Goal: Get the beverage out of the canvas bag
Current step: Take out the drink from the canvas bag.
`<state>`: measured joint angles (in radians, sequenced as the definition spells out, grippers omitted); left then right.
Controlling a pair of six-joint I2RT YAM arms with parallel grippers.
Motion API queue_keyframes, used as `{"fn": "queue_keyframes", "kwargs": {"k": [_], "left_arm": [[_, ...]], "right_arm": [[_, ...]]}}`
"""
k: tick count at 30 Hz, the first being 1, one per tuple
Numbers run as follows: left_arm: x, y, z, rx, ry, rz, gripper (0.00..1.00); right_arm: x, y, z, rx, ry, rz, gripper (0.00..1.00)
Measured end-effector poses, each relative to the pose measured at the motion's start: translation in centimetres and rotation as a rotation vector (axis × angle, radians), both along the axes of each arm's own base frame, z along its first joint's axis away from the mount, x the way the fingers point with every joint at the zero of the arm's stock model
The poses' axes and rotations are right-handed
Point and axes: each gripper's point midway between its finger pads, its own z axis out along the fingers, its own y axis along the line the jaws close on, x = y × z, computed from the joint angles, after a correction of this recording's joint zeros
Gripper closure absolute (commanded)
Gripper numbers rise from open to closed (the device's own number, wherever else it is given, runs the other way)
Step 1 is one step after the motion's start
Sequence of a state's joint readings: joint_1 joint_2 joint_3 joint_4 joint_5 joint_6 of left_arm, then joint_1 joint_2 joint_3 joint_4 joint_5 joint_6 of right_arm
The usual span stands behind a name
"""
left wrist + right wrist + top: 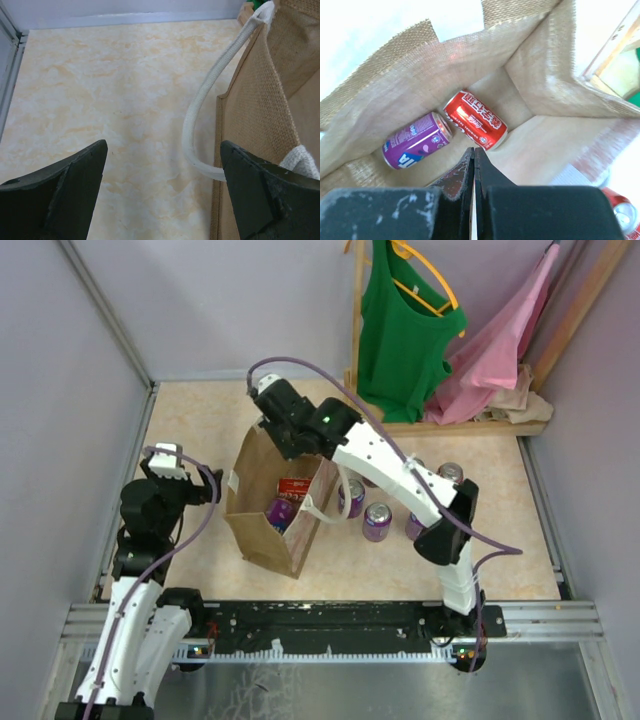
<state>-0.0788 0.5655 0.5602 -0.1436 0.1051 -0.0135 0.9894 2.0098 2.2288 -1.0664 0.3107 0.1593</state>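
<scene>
The tan canvas bag [262, 525] stands open in the middle of the table, with pale strap handles [322, 508]. Inside it lie a red cola can [475, 120] and a purple can [415, 141]; both also show from above, the red can [294, 486] and the purple can [281, 512]. My right gripper [474, 152] is shut and empty, hovering over the bag's mouth above the cans; in the top view the right gripper [288, 440] is at the bag's far rim. My left gripper [162, 185] is open and empty, left of the bag [265, 100], near its handle [200, 110].
Several purple cans [377, 521] stand on the table right of the bag, under my right arm. A can top [620, 212] shows outside the bag. A wooden rack holds a green top [400, 330] and a pink garment [500, 340] at the back right.
</scene>
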Motion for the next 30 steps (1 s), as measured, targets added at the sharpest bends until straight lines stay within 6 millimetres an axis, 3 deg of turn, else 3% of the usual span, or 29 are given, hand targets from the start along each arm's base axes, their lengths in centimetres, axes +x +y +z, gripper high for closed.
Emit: {"fn": "queue_keyframes", "kwargs": {"k": [3,6,12,14,16,18,24,29,30], "left_arm": [[0.0,0.1,0.9,0.009,-0.022,0.002,0.00],[-0.1,0.2,1.9,0.009,-0.045,0.007,0.00],[-0.2,0.0,4.1,0.003,-0.092,-0.002,0.00],[-0.1,-0.1,5.6,-0.002,-0.119,-0.011,0.00],[-0.2,-0.3,7.5,-0.007,-0.158,-0.022,0.07],[-0.3,-0.7,9.4,-0.011,-0.204,-0.041,0.27],[-1.2,-2.5,14.4,-0.013,-0.342,-0.153,0.67],[-1.4,-4.7,15.8,-0.035,-0.389,-0.281,0.78],[-1.4,-5.3,15.8,-0.037,-0.392,-0.319,0.80]], "right_arm": [[-0.4,-0.8,3.1,0.054,-0.043,-0.007,1.00],[-0.6,-1.2,3.9,0.070,-0.054,-0.008,0.97],[-1.4,-2.3,2.1,0.041,-0.025,-0.016,0.72],[-1.5,-2.4,2.2,0.053,-0.034,-0.020,0.60],[-1.6,-2.7,3.2,0.085,-0.061,-0.023,0.43],[-1.6,-3.0,5.0,0.138,-0.099,-0.030,0.28],[-3.1,-6.6,13.4,0.363,-0.293,-0.061,0.23],[-5.4,-11.8,20.2,0.570,-0.452,-0.116,0.20],[-5.4,-12.0,20.5,0.576,-0.458,-0.119,0.20]]}}
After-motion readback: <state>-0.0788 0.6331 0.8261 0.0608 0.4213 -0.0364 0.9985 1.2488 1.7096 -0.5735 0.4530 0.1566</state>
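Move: The right hand, empty and shut, hangs above the canvas bag. The purple can lying inside is roughly 7 cm back, 3 cm left and 21 cm below. The red can, also in the bag, is nearly under the hand, about 1 cm ahead. Outside, one standing purple can is some 5 cm back and 13 cm right, another 11 cm back and 19 cm right. From the left hand, the bagged purple can lies about 17 cm right, 4 cm back, 20 cm down. No grip on any can: the right hand, still empty, bobs briefly above the bag, then climbs away from the cans inside to about 20 cm up, swinging some 12 cm right and a little back while its fingers open and tip up towards level. The left hand rises about 16 cm beside the bag, then edges right, tipping up, turning clockwise and closing most of the way on nothing. ##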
